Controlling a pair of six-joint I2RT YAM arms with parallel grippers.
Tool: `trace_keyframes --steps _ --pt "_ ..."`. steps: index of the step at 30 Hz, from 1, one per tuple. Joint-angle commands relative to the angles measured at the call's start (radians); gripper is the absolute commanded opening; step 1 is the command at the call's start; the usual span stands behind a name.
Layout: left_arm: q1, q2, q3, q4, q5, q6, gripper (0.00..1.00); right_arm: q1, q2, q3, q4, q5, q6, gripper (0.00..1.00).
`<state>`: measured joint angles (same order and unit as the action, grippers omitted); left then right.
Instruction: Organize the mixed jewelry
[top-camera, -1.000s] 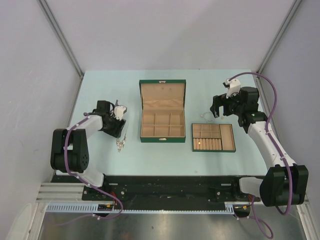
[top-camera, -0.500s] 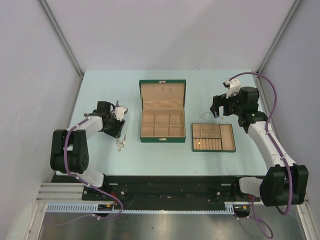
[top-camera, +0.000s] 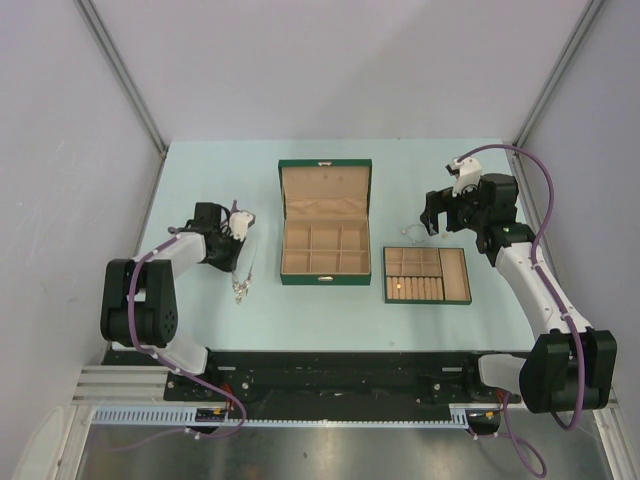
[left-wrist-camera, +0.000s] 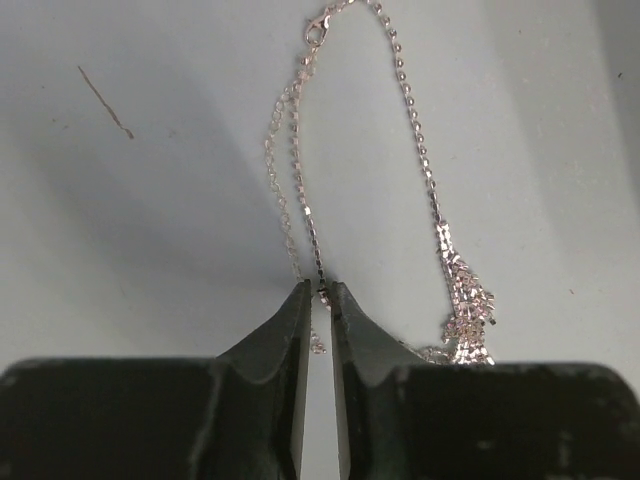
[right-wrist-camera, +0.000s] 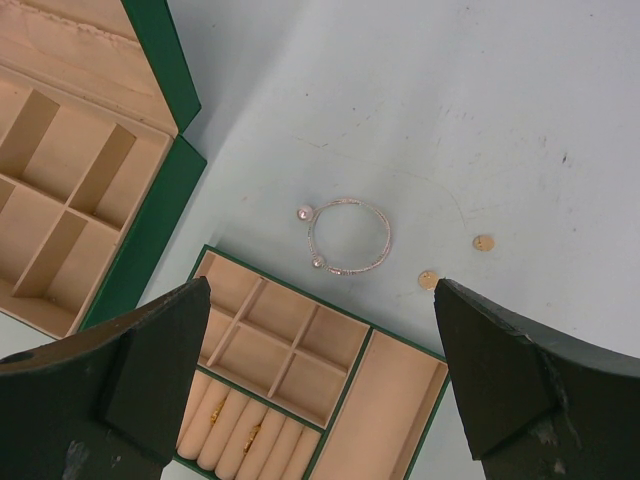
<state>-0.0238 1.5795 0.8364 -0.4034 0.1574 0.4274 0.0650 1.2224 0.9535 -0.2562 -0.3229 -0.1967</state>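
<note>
A fine silvery chain necklace (left-wrist-camera: 410, 110) with a pale beaded cluster (left-wrist-camera: 468, 305) lies on the table's left side (top-camera: 242, 278). My left gripper (left-wrist-camera: 320, 287) is down at the table over it (top-camera: 236, 262). Its jaws are nearly together, with one strand of the chain running between the tips. A thin silvery loop bracelet (right-wrist-camera: 348, 236) lies right of the box (top-camera: 410, 235). Two small gold studs (right-wrist-camera: 483, 242) lie beside it. My right gripper (right-wrist-camera: 320, 290) hangs wide open above the bracelet and the tray's corner (top-camera: 432, 222), holding nothing.
A green box with tan lining (top-camera: 324, 222) stands open at the middle, its compartments bare. To its right lies the flat green tray (top-camera: 455, 275), with two gold pieces in its ring rolls (right-wrist-camera: 216, 410). Grey walls close in both sides.
My left gripper's jaws have closed in from partly open to a narrow slit around the chain strand. The right arm and the bracelet have not moved.
</note>
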Motion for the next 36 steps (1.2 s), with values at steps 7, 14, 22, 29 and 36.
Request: trace_keyframes --steps 7,14,22,29,36 --pt "0.002 0.050 -0.054 -0.048 -0.061 0.027 0.05 -0.002 0.000 0.034 0.025 -0.008 -0.009 1.00" --pt "0.002 -0.002 -0.039 -0.055 0.004 0.022 0.00 -0.002 0.000 0.036 0.023 -0.011 -0.009 1.00" --pt "0.001 -0.098 -0.011 -0.064 0.067 0.016 0.00 -0.001 0.002 0.034 0.023 -0.019 -0.007 1.00" --pt "0.001 -0.179 0.009 -0.069 0.136 0.011 0.00 0.010 0.006 0.034 0.021 -0.022 -0.007 1.00" --pt "0.001 -0.233 0.029 -0.095 0.203 0.023 0.00 0.038 0.009 0.034 0.020 -0.031 -0.009 1.00"
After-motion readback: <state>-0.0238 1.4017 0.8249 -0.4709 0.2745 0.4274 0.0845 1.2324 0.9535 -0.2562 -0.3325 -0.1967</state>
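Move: The left fingers, nearly shut at table level, straddle the necklace's left chain strand; the necklace's middle lies about 2 cm to their right. Its beaded pendant part is some 4 cm back and 2 cm right. The open jewelry box's compartments are roughly 21 cm right and 4 cm ahead. From the right hand, high up and idle, the necklace lies about 45 cm left, 7 cm back and 19 cm below. The left fingertips pinch the thin chain strand as they close the last of their gap down at the table. Shut on it, they draw back about 1.5 cm, then lift some 4 cm while easing 2 cm right towards the jewelry box, the wrist tilting only slightly. ##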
